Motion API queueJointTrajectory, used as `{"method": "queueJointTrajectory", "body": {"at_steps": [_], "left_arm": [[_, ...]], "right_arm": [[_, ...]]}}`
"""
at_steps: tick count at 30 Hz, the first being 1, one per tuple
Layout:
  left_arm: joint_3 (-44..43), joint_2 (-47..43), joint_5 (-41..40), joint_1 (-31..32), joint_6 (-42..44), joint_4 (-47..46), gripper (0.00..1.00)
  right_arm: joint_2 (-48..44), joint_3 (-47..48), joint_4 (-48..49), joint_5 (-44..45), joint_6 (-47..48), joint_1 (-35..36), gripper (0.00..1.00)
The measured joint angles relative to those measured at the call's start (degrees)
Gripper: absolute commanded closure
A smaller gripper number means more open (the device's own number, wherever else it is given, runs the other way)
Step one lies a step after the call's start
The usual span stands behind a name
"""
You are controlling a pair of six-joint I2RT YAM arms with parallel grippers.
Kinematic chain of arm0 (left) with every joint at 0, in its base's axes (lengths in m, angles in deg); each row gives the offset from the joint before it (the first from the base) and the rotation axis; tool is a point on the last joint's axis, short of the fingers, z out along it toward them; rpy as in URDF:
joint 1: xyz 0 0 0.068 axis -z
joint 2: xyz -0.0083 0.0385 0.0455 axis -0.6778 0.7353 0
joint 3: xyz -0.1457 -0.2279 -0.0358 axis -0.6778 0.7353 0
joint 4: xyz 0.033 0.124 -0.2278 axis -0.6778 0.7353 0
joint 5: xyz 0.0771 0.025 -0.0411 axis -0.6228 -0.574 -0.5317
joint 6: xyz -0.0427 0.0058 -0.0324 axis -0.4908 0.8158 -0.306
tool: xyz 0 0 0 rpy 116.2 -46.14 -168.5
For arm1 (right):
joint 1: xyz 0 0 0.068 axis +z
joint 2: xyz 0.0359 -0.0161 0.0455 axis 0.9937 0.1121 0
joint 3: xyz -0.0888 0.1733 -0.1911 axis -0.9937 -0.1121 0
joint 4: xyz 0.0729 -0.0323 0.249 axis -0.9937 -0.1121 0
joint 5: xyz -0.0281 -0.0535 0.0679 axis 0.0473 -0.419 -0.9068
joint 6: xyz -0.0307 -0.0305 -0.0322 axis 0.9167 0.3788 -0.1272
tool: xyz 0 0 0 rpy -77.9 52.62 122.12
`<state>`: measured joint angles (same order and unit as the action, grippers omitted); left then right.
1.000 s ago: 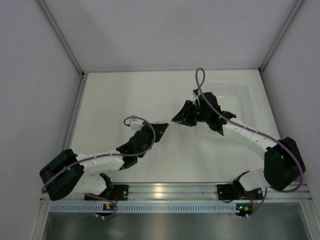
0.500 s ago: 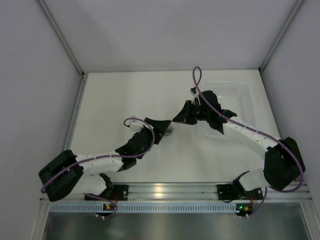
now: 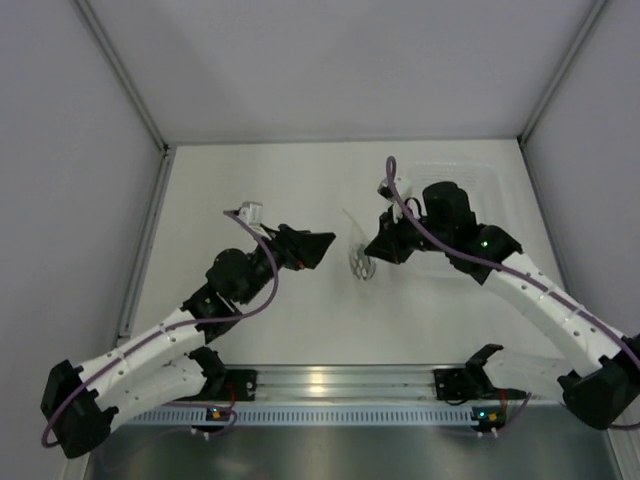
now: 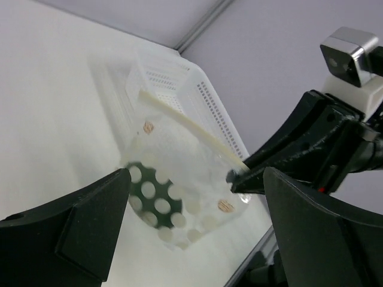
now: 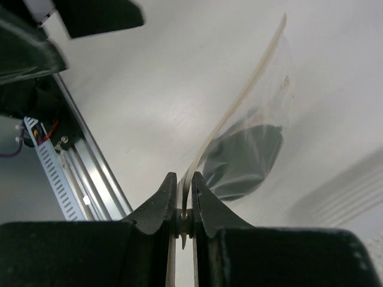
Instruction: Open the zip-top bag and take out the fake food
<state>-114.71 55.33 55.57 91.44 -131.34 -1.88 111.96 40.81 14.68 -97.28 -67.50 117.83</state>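
The zip-top bag (image 3: 360, 258) hangs above the table's middle, clear with white spots. My right gripper (image 3: 374, 243) is shut on its pale top strip; in the right wrist view the strip (image 5: 239, 101) runs up from between the pinched jaws (image 5: 184, 179). The fake food (image 5: 245, 158) shows as a dark oval inside the bag (image 5: 266, 89). My left gripper (image 3: 326, 245) stands open just left of the bag, apart from it. In the left wrist view the bag (image 4: 197, 209) hangs beyond the wide-spread fingers (image 4: 96, 209), dark green fake food (image 4: 148, 177) in its lower left.
A clear rigid tray (image 3: 480, 180) lies at the back right, behind the right arm, and shows behind the bag in the left wrist view (image 4: 179, 78). The aluminium rail (image 3: 330, 382) runs along the near edge. Grey walls close in both sides.
The left gripper opened, let go of the bag and drew back to the left. The right gripper closed on the bag's strip and now carries it alone.
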Motion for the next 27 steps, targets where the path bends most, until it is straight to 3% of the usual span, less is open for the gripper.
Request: {"method": "queueJointTrajectory", "body": {"at_steps": [5,14,27], "left_arm": [[-7.74,4.24,19.5,-6.91,16.55,1.6,0.06],[-3.1,4.07,46.51,-8.52,28.55,-6.27,0.06],[-8.17,7.17,57.05,-9.05,32.87,-9.31,0.05]], "right_arm": [[-5.51,3.45,-7.34,-0.26,6.95,4.92,1.0],[-12.39,12.15,-21.53,-3.19,12.98,7.32,1.0],[-12.61,16.59,-31.67,-4.72,15.69,10.1,1.0]]}}
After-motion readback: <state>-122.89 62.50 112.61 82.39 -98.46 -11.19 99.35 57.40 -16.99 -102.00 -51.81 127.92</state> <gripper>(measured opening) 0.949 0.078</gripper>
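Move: The bag's free zip corner stands about 8 cm ahead of the open left hand, 5 cm to its right and 2 cm above. The fake food hangs in the bag about 1 cm ahead, 9 cm right and 7 cm below that hand. From the right hand, which already pinches the zip edge's other end, the free corner lies some 8 cm ahead, 6 cm left and 5 cm up. The right hand carries the pinched bag 13 cm back and up; the open left backs rightward, turning clockwise. ##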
